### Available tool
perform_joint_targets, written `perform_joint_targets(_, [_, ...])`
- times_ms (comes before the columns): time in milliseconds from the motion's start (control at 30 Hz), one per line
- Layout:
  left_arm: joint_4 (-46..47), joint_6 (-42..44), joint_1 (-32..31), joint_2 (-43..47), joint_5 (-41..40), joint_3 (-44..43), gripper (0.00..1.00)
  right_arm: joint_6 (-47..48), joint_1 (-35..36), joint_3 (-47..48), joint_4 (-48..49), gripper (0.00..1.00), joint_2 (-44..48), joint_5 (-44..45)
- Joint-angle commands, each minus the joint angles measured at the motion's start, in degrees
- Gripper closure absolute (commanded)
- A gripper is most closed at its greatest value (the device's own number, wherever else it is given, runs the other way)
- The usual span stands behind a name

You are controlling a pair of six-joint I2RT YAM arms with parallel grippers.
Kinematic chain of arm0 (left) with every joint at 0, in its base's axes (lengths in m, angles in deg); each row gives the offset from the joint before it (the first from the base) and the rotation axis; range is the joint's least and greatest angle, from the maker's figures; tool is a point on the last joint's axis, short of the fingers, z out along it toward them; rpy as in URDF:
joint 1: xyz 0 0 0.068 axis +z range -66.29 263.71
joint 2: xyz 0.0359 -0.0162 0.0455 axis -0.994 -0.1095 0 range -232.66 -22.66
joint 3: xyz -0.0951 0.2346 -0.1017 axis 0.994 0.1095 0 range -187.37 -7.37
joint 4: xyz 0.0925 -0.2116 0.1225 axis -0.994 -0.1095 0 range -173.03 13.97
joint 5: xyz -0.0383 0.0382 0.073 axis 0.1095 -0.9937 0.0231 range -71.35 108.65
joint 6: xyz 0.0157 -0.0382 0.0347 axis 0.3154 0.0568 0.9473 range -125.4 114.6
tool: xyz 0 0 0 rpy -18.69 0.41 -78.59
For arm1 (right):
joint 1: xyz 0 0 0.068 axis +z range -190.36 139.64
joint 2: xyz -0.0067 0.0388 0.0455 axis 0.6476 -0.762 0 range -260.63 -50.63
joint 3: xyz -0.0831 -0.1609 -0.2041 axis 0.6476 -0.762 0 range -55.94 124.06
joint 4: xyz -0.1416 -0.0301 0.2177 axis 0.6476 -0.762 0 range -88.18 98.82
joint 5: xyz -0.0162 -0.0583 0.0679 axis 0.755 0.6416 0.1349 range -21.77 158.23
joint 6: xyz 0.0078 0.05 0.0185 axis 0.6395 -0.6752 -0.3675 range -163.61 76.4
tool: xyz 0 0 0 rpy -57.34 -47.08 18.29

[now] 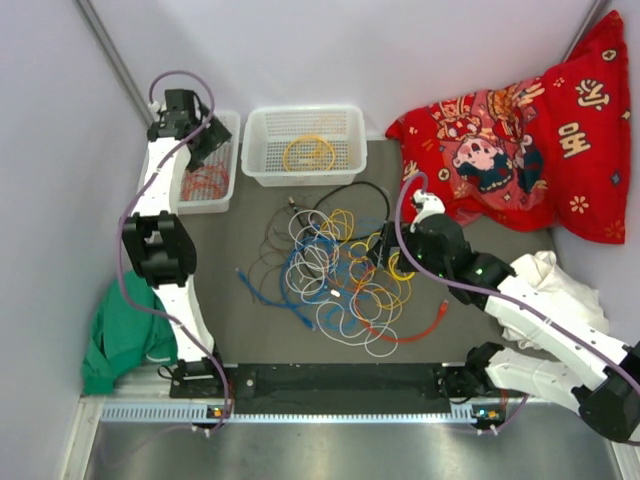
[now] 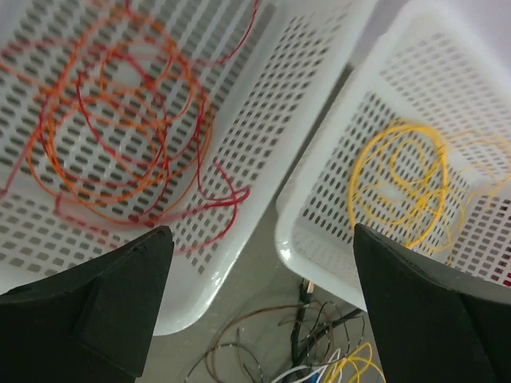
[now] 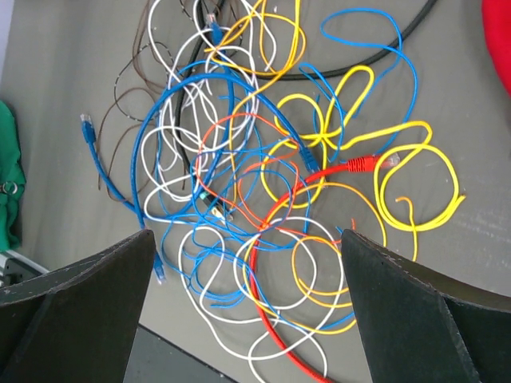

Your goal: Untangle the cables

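Note:
The cables [image 1: 330, 275] lie in a tangled heap of blue, white, yellow, orange and red loops on the grey table, with thin brown and black ones at the heap's far side. My right gripper [image 1: 385, 250] hangs over the heap's right part. In the right wrist view the right gripper [image 3: 247, 239] is open above the cables [image 3: 263, 175], holding nothing. My left gripper [image 1: 210, 150] is over the left basket [image 1: 228, 175]. In the left wrist view the left gripper [image 2: 262, 239] is open and empty. Red and orange cables [image 2: 120, 120] lie in that basket, and a yellow cable [image 2: 399, 175] lies in the middle basket [image 2: 319, 159].
A red patterned cloth [image 1: 530, 140] lies at the back right, with a white cloth [image 1: 560, 285] under the right arm. A green cloth [image 1: 120, 335] sits at the near left. A black bar [image 1: 330, 380] runs along the near edge between the arm bases.

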Motion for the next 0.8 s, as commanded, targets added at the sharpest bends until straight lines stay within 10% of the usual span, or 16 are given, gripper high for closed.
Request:
perform_joint_targets(0, [-5.8, -5.9, 2.7, -2.4, 10.7, 0.2, 0.01, -1.9, -0.4, -1.1, 0.4, 0.01, 4.0, -0.1])
perform_joint_targets(400, [10.4, -10.3, 3.8, 6.7, 24.6, 10.2, 0.01, -1.5, -0.4, -2.0, 1.5, 0.02, 3.9, -0.7])
perform_joint_targets(767, [31.9, 1.2, -35.9, 30.9, 8.7, 50.0, 0.07, -1.8, -0.2, -4.1, 2.1, 0.02, 1.5, -0.3])
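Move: From the left gripper, empty and wide open, the cable tangle lies about 28 cm to the right, some 23 cm back and 21 cm below. The orange-red cable in the left basket is roughly 6 cm ahead, 4 cm left and 19 cm below; the coiled yellow cable in the middle basket is about 13 cm ahead, 22 cm right and equally low. From the right gripper the tangle lies some 8 cm ahead, 12 cm left and 17 cm below. Dip the open left gripper about 5 cm beside the left basket, rolling its left side down some 20 degrees, then raise it again and swing it fast towards the tangle, about 22 cm right and 12 cm back, turning clockwise some 30 degrees. Keep the fingers wide open and empty. Let the open right gripper sink about 2 cm over the table. ##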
